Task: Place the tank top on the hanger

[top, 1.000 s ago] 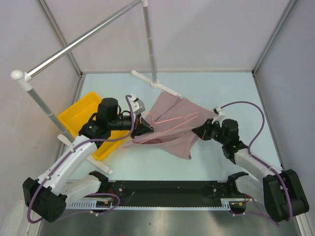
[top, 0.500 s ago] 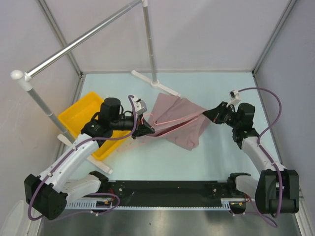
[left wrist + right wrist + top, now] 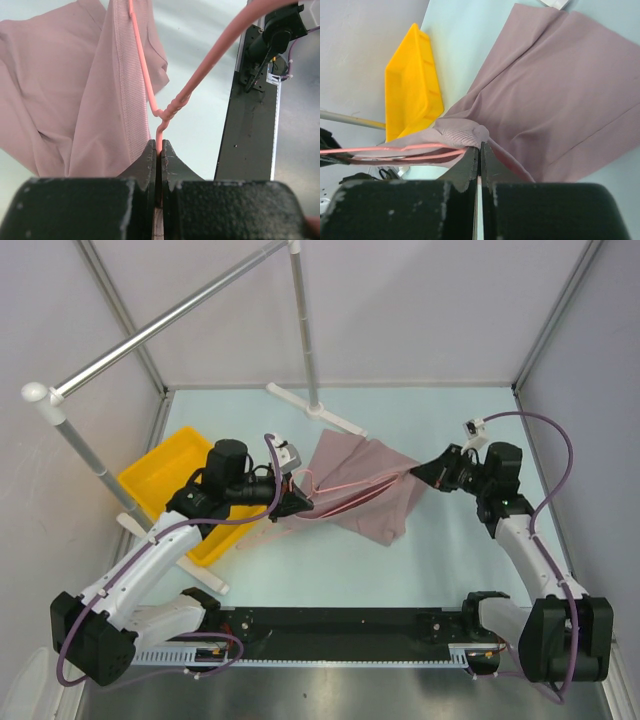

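Observation:
The mauve tank top [image 3: 365,495] hangs stretched between my two grippers above the table, part of it draped over the pink wire hanger [image 3: 350,482]. My left gripper [image 3: 298,502] is shut on the hanger's neck just below the twisted wire [image 3: 170,107]. One hanger arm [image 3: 141,65] runs inside the ribbed edge of the tank top [image 3: 60,90]. My right gripper [image 3: 420,472] is shut on a bunched ribbed fold of the tank top [image 3: 465,132] at the hanger's far end. Two strands of the hanger [image 3: 420,149] run into that fold. Loose tank top cloth [image 3: 560,100] falls behind.
A yellow bin [image 3: 165,480] lies under my left arm, also in the right wrist view as the yellow bin [image 3: 412,85]. A grey rail stand [image 3: 303,330] rises at the back, its foot [image 3: 318,412] touching the cloth's far edge. A black base bar [image 3: 340,625] spans the near edge.
My right gripper has moved back and to the right with the tank top's edge, pulling the cloth along the hanger. The left gripper has barely shifted.

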`<action>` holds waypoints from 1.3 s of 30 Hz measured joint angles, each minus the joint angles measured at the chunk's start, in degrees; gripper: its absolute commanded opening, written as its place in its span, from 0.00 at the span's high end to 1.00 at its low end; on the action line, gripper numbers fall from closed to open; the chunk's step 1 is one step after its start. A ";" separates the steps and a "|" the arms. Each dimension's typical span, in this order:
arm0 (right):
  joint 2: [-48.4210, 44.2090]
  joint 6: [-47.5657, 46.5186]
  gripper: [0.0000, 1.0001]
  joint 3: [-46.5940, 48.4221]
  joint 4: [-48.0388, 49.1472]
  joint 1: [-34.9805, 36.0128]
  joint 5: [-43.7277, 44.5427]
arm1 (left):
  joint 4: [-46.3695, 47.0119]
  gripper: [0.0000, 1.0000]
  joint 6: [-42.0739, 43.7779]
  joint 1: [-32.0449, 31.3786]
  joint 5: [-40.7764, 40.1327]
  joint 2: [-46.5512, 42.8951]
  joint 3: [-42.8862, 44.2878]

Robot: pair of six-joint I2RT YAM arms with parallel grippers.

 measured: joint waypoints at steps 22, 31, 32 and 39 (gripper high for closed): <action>-2.89 6.05 1.00 7.10 -5.38 20.59 -0.26 | -0.04 1.00 0.00 -0.92 -0.28 -0.04 0.00; 0.31 2.62 0.00 11.47 -10.91 21.57 1.99 | -0.15 1.00 0.17 -0.92 0.07 -2.14 -0.11; 0.37 1.79 0.00 12.26 -12.41 21.40 2.25 | -0.22 1.00 0.22 -0.92 0.20 -2.29 -0.11; -0.98 -7.02 0.00 23.23 -25.53 18.16 3.17 | -0.35 1.00 0.52 -0.72 1.36 -2.97 -0.11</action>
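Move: The tank top edge pinched in the right hand is drawn over the hanger's right end, which sits about 2 cm left of those fingers and 1 cm back, level with them. The hanger's neck is some 21 cm left and 8 cm back; the tank top's body lies roughly 11 cm ahead, 9 cm left and 17 cm below. From the left hand, the hanger's right end is about 19 cm to the right and 7 cm ahead, slightly lower. The tank top's stretched edge, still pinched, is brought back over the hanger's right end by the right hand, which eases back and up, then sweeps about 10 cm left towards the left hand, turning some 20 degrees counter-clockwise. There it opens wide, lets go and rises, drifting right. The left hand keeps its pinch on the neck, lifting slightly late on. ##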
